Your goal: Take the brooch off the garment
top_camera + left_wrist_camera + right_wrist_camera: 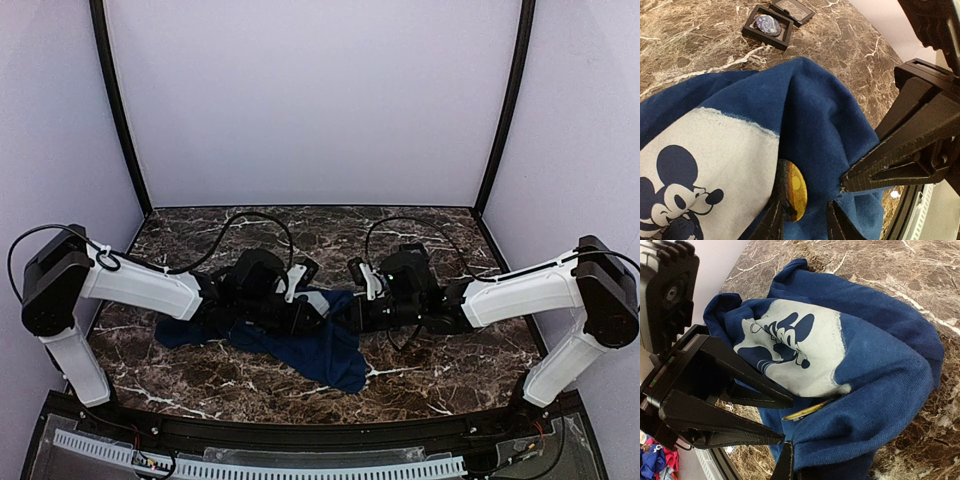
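Note:
The garment (810, 115), a blue T-shirt with a pale cartoon-mouse print (790, 345), lies bunched between both arms (320, 345). Pinned beside the print is the brooch (795, 190), a round golden-yellow disc, seen edge-on in the right wrist view (807, 411). My left gripper (805, 210) straddles it: one finger touches the disc's dark edge, the other stands apart with blue cloth in the gap. My right gripper (845, 186) comes in from the right and is shut on a fold of the shirt just right of the brooch. In its own view it (795, 462) shows only at the bottom edge.
Two black square trays stand on the marble past the shirt: one (767, 27) holds a bluish oval piece, and the other (792, 10) is behind it. Both arms meet mid-table (335, 300). Black frame posts (120, 110) flank the white back wall.

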`<state>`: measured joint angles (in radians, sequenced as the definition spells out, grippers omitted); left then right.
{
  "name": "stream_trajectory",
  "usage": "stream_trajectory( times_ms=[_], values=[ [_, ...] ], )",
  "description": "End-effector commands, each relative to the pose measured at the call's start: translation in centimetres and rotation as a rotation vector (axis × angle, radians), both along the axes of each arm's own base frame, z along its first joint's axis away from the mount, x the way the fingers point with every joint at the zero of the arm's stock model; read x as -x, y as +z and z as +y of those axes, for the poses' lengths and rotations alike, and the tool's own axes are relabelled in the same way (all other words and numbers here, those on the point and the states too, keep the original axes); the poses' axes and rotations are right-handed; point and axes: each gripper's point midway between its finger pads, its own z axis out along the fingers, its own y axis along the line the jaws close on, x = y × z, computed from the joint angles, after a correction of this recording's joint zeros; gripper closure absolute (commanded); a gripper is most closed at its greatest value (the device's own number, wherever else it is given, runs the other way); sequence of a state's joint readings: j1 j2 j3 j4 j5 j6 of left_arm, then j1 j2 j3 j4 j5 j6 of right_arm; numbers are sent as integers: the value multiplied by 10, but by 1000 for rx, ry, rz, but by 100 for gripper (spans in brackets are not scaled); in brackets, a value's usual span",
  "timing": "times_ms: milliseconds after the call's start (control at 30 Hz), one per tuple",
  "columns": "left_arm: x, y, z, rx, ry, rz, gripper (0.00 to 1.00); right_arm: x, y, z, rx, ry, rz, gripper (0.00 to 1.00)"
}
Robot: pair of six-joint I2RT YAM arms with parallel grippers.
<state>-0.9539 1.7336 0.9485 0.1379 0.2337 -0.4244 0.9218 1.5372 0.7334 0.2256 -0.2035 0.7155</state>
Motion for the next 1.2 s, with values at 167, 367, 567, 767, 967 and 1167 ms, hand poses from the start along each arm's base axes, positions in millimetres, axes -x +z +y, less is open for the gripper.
stream_trajectory(
  times_ms=[167, 367, 567, 767, 967, 1167],
  values=[
    [-8, -2, -5, -30, 18, -21, 78, 1, 10, 2, -38, 23, -29, 100],
    [-14, -6, -2, -53, 44, -32, 98, 2, 11, 0, -37, 19, -31, 100],
    [-19, 3, 12, -47, 108, -80, 99, 2, 5, -4, -16, 5, -23, 100],
    [-18, 10, 16, -57, 100, -111, 99, -3, -2, -9, 29, -26, -24, 100],
    [-17, 15, 20, -45, 106, -127, 99, -2, -2, -7, 29, -15, -21, 100],
    [-12, 24, 21, -50, 49, -185, 99, -5, -3, -14, 52, -46, -27, 100]
  ],
)
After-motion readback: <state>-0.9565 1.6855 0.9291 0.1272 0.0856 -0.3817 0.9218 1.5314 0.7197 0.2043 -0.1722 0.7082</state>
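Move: The yellow brooch lies just off the half-open left fingertips, about 2 cm ahead, 1 cm to the right and 1 cm lower. The mouse print spreads some 5 cm ahead of that gripper, roughly 1 cm to the left and 2 cm down, while the right fingertips, shut on the cloth, are about 4 cm to the right, level with it and at its height. From the right gripper, the brooch is about 2 cm ahead, 3 cm left and 1 cm down. Ease the left gripper about 1.5 cm forward and 1 cm down onto the brooch while shutting its half-open fingers, so they pinch the brooch by its rim. Then, keeping it pinched, raise it some 2 cm and draw it about 1.5 cm left. Keep the right gripper clamped on the garment beside it, letting it sink barely 1 cm. ##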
